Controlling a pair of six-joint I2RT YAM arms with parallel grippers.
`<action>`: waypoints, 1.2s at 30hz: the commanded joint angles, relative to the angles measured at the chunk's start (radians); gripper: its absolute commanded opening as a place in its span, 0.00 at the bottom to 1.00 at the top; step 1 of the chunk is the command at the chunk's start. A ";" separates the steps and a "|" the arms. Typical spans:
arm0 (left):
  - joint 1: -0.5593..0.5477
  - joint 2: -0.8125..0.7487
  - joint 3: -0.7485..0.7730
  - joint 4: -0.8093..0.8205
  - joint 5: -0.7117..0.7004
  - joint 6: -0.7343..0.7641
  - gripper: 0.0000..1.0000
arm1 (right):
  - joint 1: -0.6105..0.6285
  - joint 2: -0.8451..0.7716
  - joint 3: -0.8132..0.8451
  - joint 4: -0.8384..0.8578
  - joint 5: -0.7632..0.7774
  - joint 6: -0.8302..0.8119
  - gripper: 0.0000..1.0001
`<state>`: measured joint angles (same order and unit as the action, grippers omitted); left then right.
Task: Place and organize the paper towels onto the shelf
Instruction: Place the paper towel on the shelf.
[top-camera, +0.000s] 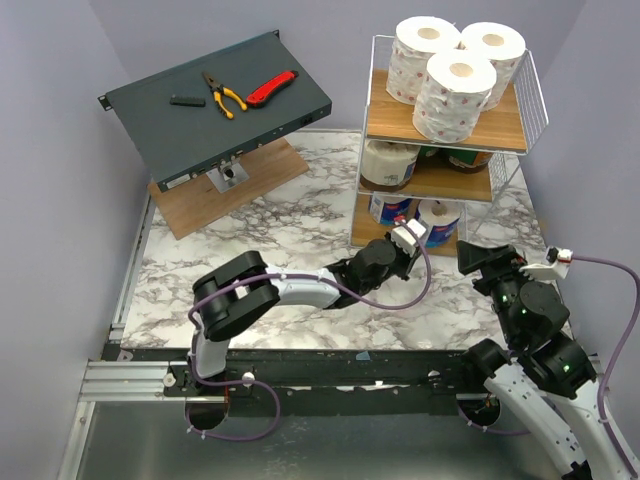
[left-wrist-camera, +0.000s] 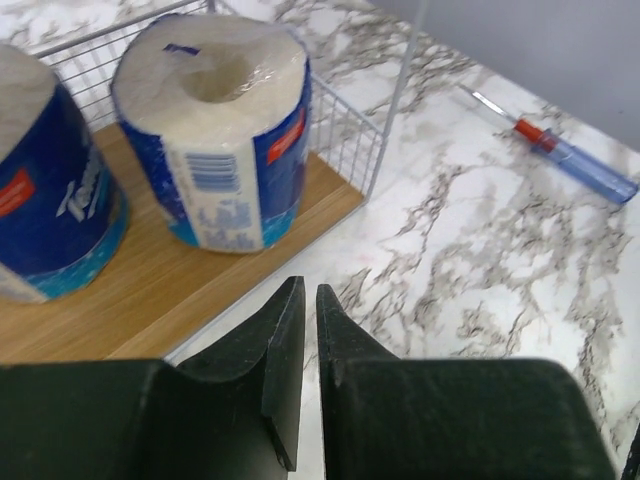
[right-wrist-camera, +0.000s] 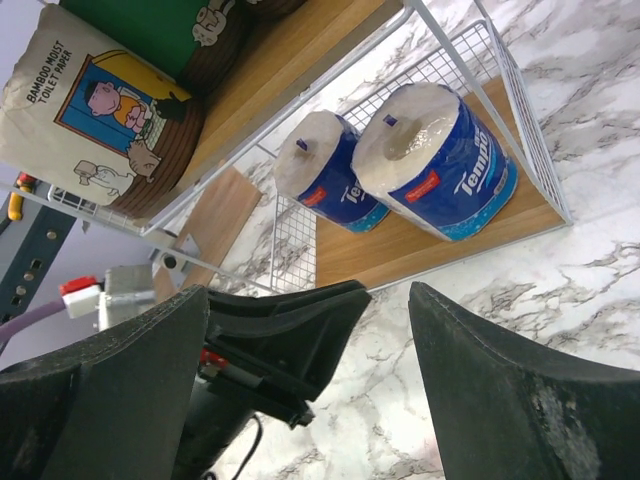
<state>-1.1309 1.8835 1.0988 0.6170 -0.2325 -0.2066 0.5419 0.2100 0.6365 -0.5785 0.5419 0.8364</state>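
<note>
The shelf (top-camera: 385, 112) stands at the back right. Three white paper towels (top-camera: 455, 65) fill its top tier. A cream roll (top-camera: 388, 165) and a green-wrapped one (right-wrist-camera: 160, 30) sit on the middle tier. Two blue-and-white packs (left-wrist-camera: 225, 150) (left-wrist-camera: 50, 200) stand upright on the bottom board (left-wrist-camera: 150, 290). My left gripper (left-wrist-camera: 308, 288) hovers just in front of that board, its jaws almost together with nothing between them. My right gripper (right-wrist-camera: 312, 300) stands open and empty to the right, a little back from the shelf, facing the same packs (right-wrist-camera: 440, 165).
A slanted dark grey box (top-camera: 215, 100) at the back left carries pliers (top-camera: 222, 95) and a red knife (top-camera: 272, 88), over a flat wooden board (top-camera: 230, 185). A blue pen-like tool (left-wrist-camera: 560, 150) lies on the marble beside the shelf.
</note>
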 joint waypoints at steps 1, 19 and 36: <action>0.024 0.092 0.022 0.240 0.129 -0.041 0.12 | 0.003 -0.018 -0.009 -0.017 0.020 0.012 0.84; 0.045 0.121 -0.050 0.401 0.167 -0.199 0.10 | 0.004 0.025 -0.025 -0.002 0.037 0.010 0.85; -0.019 -0.617 -0.732 0.248 -0.206 -0.246 0.15 | 0.004 0.318 -0.292 0.335 0.071 0.052 0.88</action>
<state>-1.1419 1.4044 0.4519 0.9798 -0.2836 -0.4210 0.5419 0.4664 0.3981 -0.4313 0.5583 0.8902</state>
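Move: The right-hand paper towel on the bottom shelf sits about 11 cm ahead of the left hand, 7 cm to its right and 7 cm lower. The other paper towel on that shelf is about 16 cm ahead and 4 cm left, just as low. The shelf's front right corner lies roughly 8 cm ahead, 14 cm right and 12 cm below. From the right hand, the right-hand paper towel is about 19 cm straight ahead and 18 cm lower. Rightward, forward and slightly down, the left hand first goes about 5 cm towards the right-hand paper towel, fingers still almost shut, then reverses and withdraws some 17 cm left, drawing back and finally rising away from the shelf. Late on, the open right hand sinks about 12 cm in front of the shelf, easing slightly forward and tipping down. ##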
